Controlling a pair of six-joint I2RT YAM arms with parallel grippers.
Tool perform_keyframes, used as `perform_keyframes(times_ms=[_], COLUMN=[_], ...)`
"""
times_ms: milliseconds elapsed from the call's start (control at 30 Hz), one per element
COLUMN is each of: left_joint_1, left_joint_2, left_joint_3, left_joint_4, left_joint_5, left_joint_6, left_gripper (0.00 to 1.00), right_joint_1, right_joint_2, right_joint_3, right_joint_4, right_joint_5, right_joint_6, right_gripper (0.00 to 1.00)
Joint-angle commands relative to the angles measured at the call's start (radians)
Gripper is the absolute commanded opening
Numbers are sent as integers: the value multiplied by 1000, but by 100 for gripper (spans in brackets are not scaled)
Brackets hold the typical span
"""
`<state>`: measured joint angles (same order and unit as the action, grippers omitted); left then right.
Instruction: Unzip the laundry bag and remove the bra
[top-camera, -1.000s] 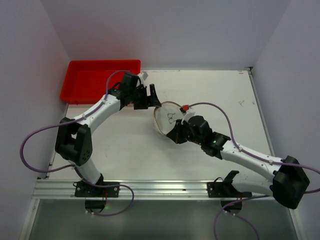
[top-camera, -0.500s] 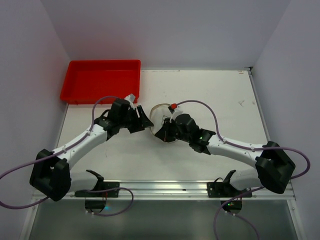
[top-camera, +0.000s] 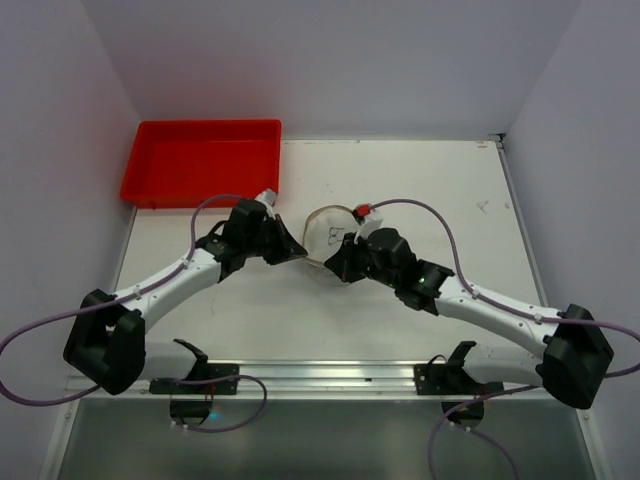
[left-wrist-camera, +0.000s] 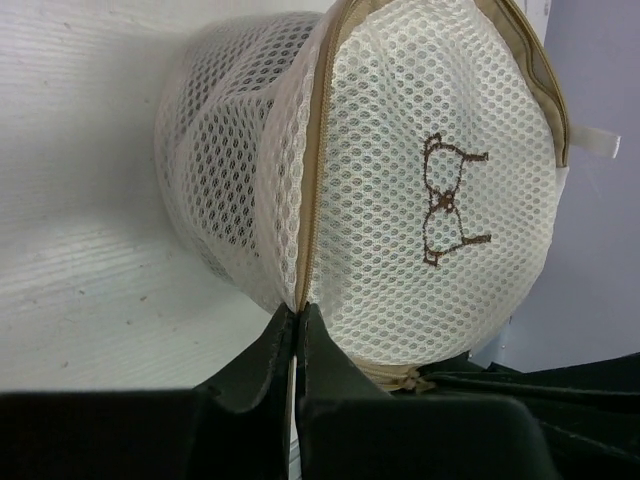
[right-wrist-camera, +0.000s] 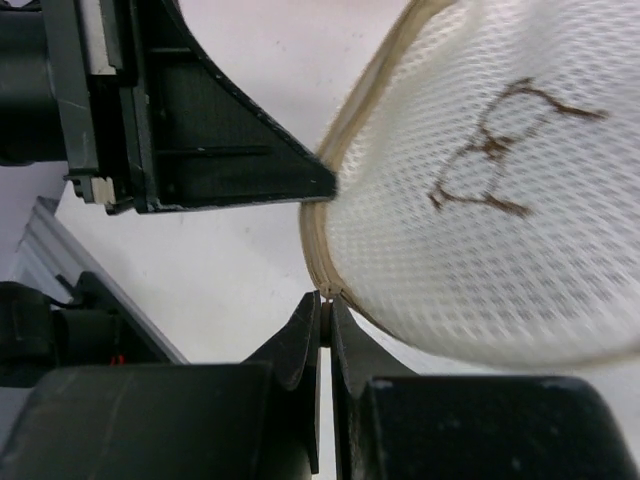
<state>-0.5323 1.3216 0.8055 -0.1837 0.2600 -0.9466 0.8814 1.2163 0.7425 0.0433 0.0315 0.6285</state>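
Note:
The laundry bag (top-camera: 328, 232) is a round white mesh drum with a beige zip round its rim, standing upright at mid-table. A small bra drawing (left-wrist-camera: 447, 200) marks its circular face. My left gripper (top-camera: 298, 250) is shut on the bag's zipped rim (left-wrist-camera: 305, 250) at its left edge. My right gripper (right-wrist-camera: 326, 300) is shut on the small beige zipper pull (right-wrist-camera: 326, 293) at the bag's near rim. In the right wrist view, the left gripper's fingers (right-wrist-camera: 230, 160) sit close above it. The bra itself is hidden.
A red tray (top-camera: 200, 160) stands at the back left corner, against the wall. White walls close in the table on three sides. A metal rail (top-camera: 320, 375) with the arm bases runs along the near edge.
My left arm swung down from near the tray to the bag's left rim and its jaws closed there. My right gripper stayed shut on the pull and shifted a little with the bag.

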Motion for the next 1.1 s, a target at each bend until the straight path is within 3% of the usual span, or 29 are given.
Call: perform_keyframes(times_ms=[0, 267, 567, 633, 667, 733, 767, 800, 900, 1067], left_joint_1=[66, 95, 95, 95, 95, 94, 94, 94, 94, 94], left_joint_2=[-50, -111, -139, -145, -145, -145, -144, -139, -133, -130], left_joint_3=[6, 27, -34, -43, -45, -39, -35, -28, -8, 9], left_joint_4=[-34, -160, -111, -88, -85, -79, -79, -80, -80, -82], left_joint_5=[-64, -16, 76, 90, 93, 102, 104, 107, 119, 150], left_joint_6=[67, 244, 273, 255, 247, 246, 246, 247, 252, 246], left_gripper=[0, 0, 0, 0, 0, 1, 1, 1, 2, 3], right_joint_1=[-54, -375, -360, -348, -328, -302, -264, -239, -145, -55], right_joint_2=[-116, -192, -135, -144, -158, -176, -184, -192, -175, -92], right_joint_3=[-20, -17, 37, 60, 67, 101, 115, 132, 205, 293], right_joint_4=[-117, -305, -237, -264, -276, -302, -327, -336, -373, -368], right_joint_5=[68, 61, -173, -186, -185, -156, -144, -125, -59, -39], right_joint_6=[-104, -101, -96, -153, -194, -237, -256, -289, -360, -476], right_gripper=[0, 0, 0, 12, 27, 43, 58, 65, 75, 75])
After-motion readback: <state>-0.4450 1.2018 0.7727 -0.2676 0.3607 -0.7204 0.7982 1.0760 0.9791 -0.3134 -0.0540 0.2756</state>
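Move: Both grippers are already shut on the bag's zip band at its near side. The zip slider in the right fingers lies about 5 cm right of the left gripper and 2 cm nearer the base; the bag's lid stands 4 cm ahead and 5 cm right of the left gripper. From the right gripper, the bag's right side, where the pull leads, is about 5 cm ahead and 7 cm right, and the lid about 6 cm straight ahead. Keep the left gripper pinched on the band as a counter-hold, easing it about 3 cm left, while the right gripper drags the slider some 10 cm right and 4 cm forward, away from it. Then open the right fingers to let go and lift them about 7 cm, coming back left and towards the base with the fingertips tilting up. ##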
